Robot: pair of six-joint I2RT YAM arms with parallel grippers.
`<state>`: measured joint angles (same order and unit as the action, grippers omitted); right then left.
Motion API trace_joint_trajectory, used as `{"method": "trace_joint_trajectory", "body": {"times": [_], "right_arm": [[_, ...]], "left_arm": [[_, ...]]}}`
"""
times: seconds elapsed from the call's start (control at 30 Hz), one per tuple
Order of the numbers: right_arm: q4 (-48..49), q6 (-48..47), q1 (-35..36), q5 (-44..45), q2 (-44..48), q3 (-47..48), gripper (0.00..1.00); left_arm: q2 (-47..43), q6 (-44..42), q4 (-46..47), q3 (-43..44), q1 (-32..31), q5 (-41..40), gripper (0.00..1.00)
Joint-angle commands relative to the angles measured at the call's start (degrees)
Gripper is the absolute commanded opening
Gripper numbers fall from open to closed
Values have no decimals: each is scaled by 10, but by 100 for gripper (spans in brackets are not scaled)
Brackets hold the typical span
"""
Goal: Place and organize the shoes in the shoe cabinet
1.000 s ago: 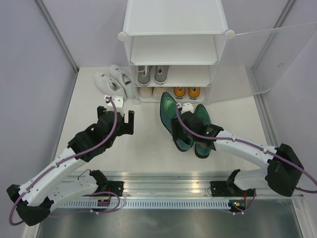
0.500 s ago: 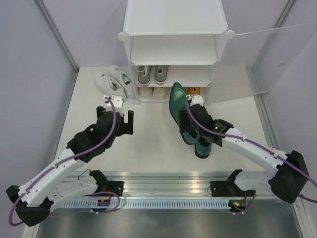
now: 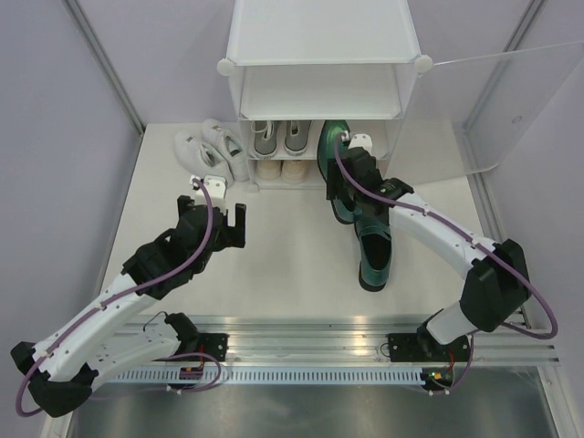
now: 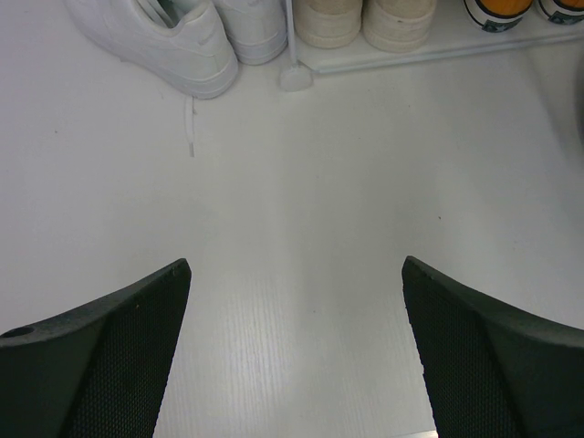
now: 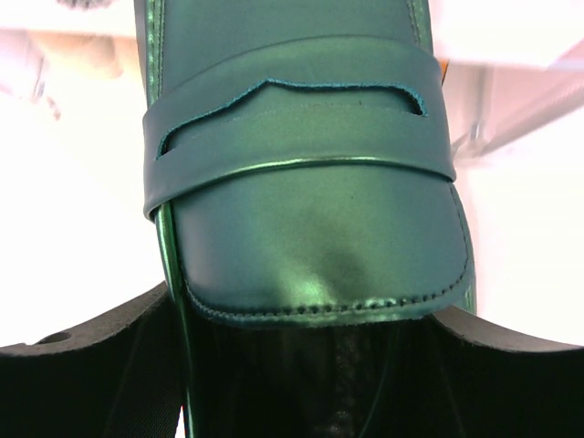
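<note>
My right gripper (image 3: 349,185) is shut on one glossy dark green shoe (image 3: 332,146) and holds it off the table. Its toe points into the right side of the white shoe cabinet (image 3: 324,78). The shoe fills the right wrist view (image 5: 301,182) between my fingers (image 5: 82,374). The other green shoe (image 3: 375,253) lies on the table. Grey shoes (image 3: 281,137) and the cream pair (image 3: 279,169) stand inside the cabinet. The orange pair (image 4: 511,7) shows only in the left wrist view. White sneakers (image 3: 210,146) sit left of the cabinet. My left gripper (image 3: 224,219) is open and empty.
The frosted cabinet door (image 3: 511,100) stands open to the right. Grey walls close in both sides of the table. In the left wrist view the white sneakers (image 4: 173,36) and the cream pair (image 4: 365,18) lie ahead of bare white table (image 4: 301,228).
My right gripper has lifted one green shoe off the table and carried it forward to the cabinet's opening. The other green shoe stays put. The left arm has not moved.
</note>
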<state>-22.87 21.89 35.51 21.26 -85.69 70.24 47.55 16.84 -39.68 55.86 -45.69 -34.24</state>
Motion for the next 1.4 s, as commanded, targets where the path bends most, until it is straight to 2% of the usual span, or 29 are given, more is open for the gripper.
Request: {"method": "trace_joint_trajectory", "body": {"times": [0.0, 0.23, 0.43, 0.57, 0.6, 0.67, 0.7, 0.73, 0.8, 0.97, 1.2, 1.37], "right_arm": [[82, -15, -16, 26, -27, 65, 1], [111, -4, -32, 33, -105, 127, 1], [110, -2, -36, 40, -116, 151, 1], [107, 3, -37, 36, -111, 155, 1], [107, 7, -37, 35, -111, 155, 1], [107, 8, -38, 26, -112, 159, 1], [107, 10, -38, 25, -113, 165, 1], [102, 10, -39, 21, -116, 169, 1], [100, 14, -40, 20, -118, 176, 1], [97, 25, -48, 3, -121, 183, 1], [93, 25, -56, -6, -130, 194, 1], [88, 29, -62, -15, -137, 199, 1]], "left_arm": [[-4, -6, 20, -1, 3, 7, 99], [-4, -5, 20, -1, 3, 13, 99], [1, 22, 18, 0, 5, 16, 99], [5, 121, 20, -6, 4, 96, 99], [7, 135, 36, -18, 4, 115, 99], [17, 158, 132, -71, 4, 187, 99], [36, 166, 168, -107, 4, 210, 99], [48, 170, 245, -122, 4, 230, 99], [84, 180, 301, -137, 4, 263, 100], [225, 185, 432, -105, 6, 302, 99], [400, 174, 513, -18, 30, 340, 99], [503, 195, 540, 34, 61, 407, 99]]}}
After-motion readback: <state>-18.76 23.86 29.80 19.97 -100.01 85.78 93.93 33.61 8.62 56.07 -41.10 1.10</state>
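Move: The right hand already holds a green shoe; the free spot on the middle shelf lies roughly 17 cm ahead of it, 2 cm left and 4 cm lower. The nearer grey shoe stands some 15 cm ahead and 11 cm left, similarly low; the second green shoe stands about 8 cm back, 8 cm right and 14 cm below. From the left hand, the held shoe is about 15 cm ahead, 30 cm right and 8 cm lower. Forward goes the right hand with the green shoe, about 9 cm toe first into the middle compartment beside the grey shoes: quick with a slight dip, then slowly while rising some 3 cm, its grip kept. After a pause the open, empty left hand swings right about 20 cm and down, then also forward, towards the held shoe's heel, rolling left side down and tipping its fingers lower. ##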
